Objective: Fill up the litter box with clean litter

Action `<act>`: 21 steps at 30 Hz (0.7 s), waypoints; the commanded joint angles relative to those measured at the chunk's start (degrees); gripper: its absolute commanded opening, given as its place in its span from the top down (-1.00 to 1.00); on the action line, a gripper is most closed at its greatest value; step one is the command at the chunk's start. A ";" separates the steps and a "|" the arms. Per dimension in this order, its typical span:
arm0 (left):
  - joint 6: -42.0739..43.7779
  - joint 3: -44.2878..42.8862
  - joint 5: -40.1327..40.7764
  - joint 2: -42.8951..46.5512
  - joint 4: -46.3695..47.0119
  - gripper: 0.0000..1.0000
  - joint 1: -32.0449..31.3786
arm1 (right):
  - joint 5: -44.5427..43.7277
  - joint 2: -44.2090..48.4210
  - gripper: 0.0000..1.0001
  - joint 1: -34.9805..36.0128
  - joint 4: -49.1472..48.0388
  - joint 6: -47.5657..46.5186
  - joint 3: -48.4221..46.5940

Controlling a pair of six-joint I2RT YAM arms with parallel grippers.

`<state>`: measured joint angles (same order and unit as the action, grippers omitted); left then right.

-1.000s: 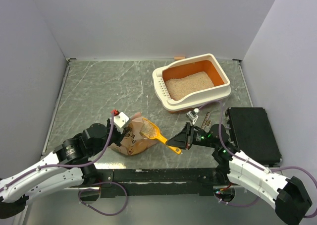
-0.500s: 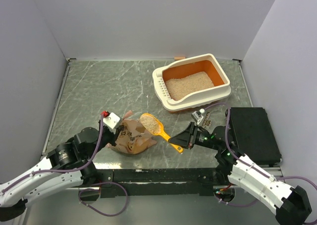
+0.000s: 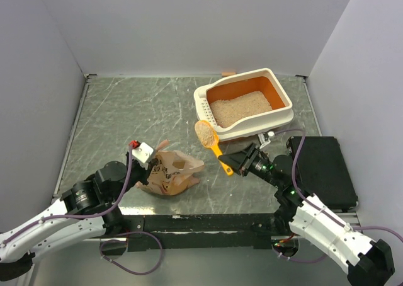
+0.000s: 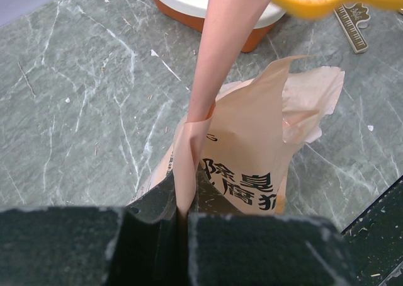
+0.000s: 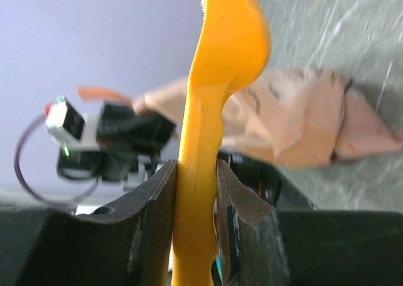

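The litter box (image 3: 252, 125), cream outside and orange inside, stands at the back right with a bed of clean litter (image 3: 240, 108) in it. My right gripper (image 3: 234, 162) is shut on the handle of a yellow-orange scoop (image 3: 214, 146). The scoop's bowl carries litter (image 3: 204, 133) and hangs just left of the box's front corner. In the right wrist view the jaws clamp the scoop handle (image 5: 196, 172). My left gripper (image 3: 153, 165) is shut on the top flap of the tan paper bag (image 3: 175, 172). The left wrist view shows that flap pinched between the fingers (image 4: 157, 201).
A flat black box (image 3: 318, 169) lies at the right edge beside my right arm. A small brass ruler-like piece (image 4: 351, 24) lies on the grey marbled table near the litter box. Grey walls close in the back and both sides.
My right gripper has lifted the loaded scoop out of the bag and carried it up and right to the litter box's front corner. The left gripper shifted slightly left, then held the bag still.
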<state>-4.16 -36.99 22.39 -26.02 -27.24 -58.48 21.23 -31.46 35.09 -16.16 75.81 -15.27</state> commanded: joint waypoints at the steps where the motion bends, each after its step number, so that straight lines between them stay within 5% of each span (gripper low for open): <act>1: -0.93 -2.47 1.60 0.54 8.61 0.98 -0.06 | -8.56 -2.80 1.00 -0.99 -3.34 0.30 -6.61; 13: -1.11 -2.47 1.34 1.41 8.52 0.98 -0.06 | -18.33 -14.41 1.00 -8.80 -5.55 2.24 -9.69; 21: -1.20 -2.73 1.95 1.59 8.26 0.98 -0.06 | -21.06 -21.26 1.00 -13.55 10.61 -2.51 -20.15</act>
<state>-4.19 -36.97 22.39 -25.96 -27.24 -58.48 2.94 -51.81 23.59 -9.19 75.44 -29.80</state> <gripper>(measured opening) 0.067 0.347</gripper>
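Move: Roughly 28 cm ahead of the right hand and 7 cm to its right is the middle of the litter box, about 14 cm lower. The litter bag stands about 24 cm to this hand's left, practically level with it, and the wooden ruler lies some 14 cm to its right and 8 cm farther out. From the left hand, the bag's middle is about 7 cm right and 2 cm back, the box about 27 cm ahead and 38 cm right. Carrying the litter-filled scoop forward about 13 cm towards the litter box, the right hand also drifts some 5 cm right, rising about 2 cm early and then dipping slightly below its starting height. Its wrist swings about 30 degrees clockwise, bringing the bowl round to point ahead, and tips a little late on; the fingers keep their grip on the handle. The left hand stays put, still pinching the bag's top. ##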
